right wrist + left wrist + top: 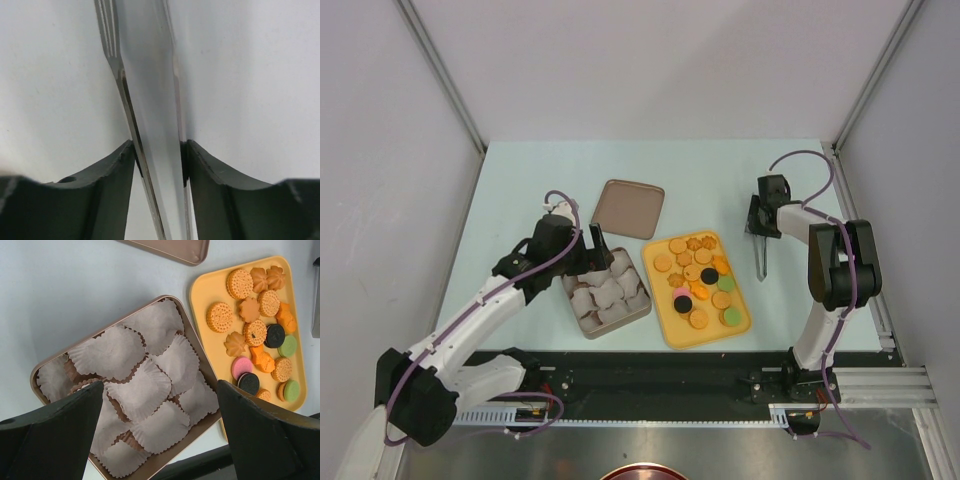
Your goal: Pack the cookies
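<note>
The cookies [698,283] lie on a yellow tray [676,332]: mostly orange-tan rounds, with a few black, green and pink ones [255,332]. Left of the tray stands a brown tin [642,304] filled with white paper cups [135,390]. My left gripper [595,245] hovers over the tin's far edge, open and holding nothing [160,387]. Right of the tray, my right gripper [757,225] points down at the table. Its fingers [110,170] press both sides of metal tongs [150,95], whose tips point toward the far edge.
The tin's brown lid [628,208] lies upside down behind the tin and tray. The yellow tray's rim [202,295] sits close beside the tin's right wall [187,325]. Grey walls with metal rails enclose the table on three sides.
</note>
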`<action>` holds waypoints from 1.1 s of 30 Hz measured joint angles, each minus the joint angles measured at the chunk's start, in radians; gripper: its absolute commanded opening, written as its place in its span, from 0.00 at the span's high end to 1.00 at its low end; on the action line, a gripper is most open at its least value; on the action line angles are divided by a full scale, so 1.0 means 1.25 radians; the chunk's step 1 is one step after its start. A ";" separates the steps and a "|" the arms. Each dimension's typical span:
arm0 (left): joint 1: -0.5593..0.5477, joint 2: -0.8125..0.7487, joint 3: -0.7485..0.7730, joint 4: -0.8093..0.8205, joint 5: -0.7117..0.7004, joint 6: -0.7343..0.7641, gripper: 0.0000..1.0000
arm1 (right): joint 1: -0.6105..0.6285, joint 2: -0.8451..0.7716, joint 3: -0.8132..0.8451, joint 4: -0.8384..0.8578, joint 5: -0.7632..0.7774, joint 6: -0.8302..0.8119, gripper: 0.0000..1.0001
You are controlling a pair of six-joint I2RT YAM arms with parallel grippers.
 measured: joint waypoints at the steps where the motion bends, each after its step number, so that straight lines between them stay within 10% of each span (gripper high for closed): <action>1: 0.000 0.000 0.000 0.000 0.000 0.000 0.00 | 0.000 0.000 0.000 0.000 0.001 0.003 0.60; 11: 0.000 0.002 0.000 0.000 -0.001 0.000 0.00 | 0.002 -0.038 -0.017 -0.074 -0.020 0.063 0.78; 14: 0.000 0.005 0.000 0.000 -0.003 -0.001 0.00 | 0.011 -0.078 -0.031 -0.120 -0.031 0.083 1.00; 33: 0.000 0.019 0.000 -0.005 -0.007 -0.028 0.03 | -0.011 -0.414 -0.159 -0.046 -0.442 0.234 1.00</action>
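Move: At the right hand, the metal tongs stand between the half-open fingers, their middle roughly 1 cm back from the hand. The middle of the yellow cookie tray lies some 16 cm back and 16 cm left. On the tray, the orange cookie is about 9 cm back and 9 cm left, the nearest black cookie 13 cm back and 12 cm left, all near hand height. From the left hand, the tongs are roughly 16 cm ahead, 39 cm right and 13 cm below. Finishing its squeeze, the right hand pinches the tongs' arms closer together and draws back about 4 cm, staying low. Then it lifts some 12 cm, faster, swinging left and a little farther back towards the cookie tray. Its fingers tilt to the left by about 35 degrees during the lift and keep their grip. ##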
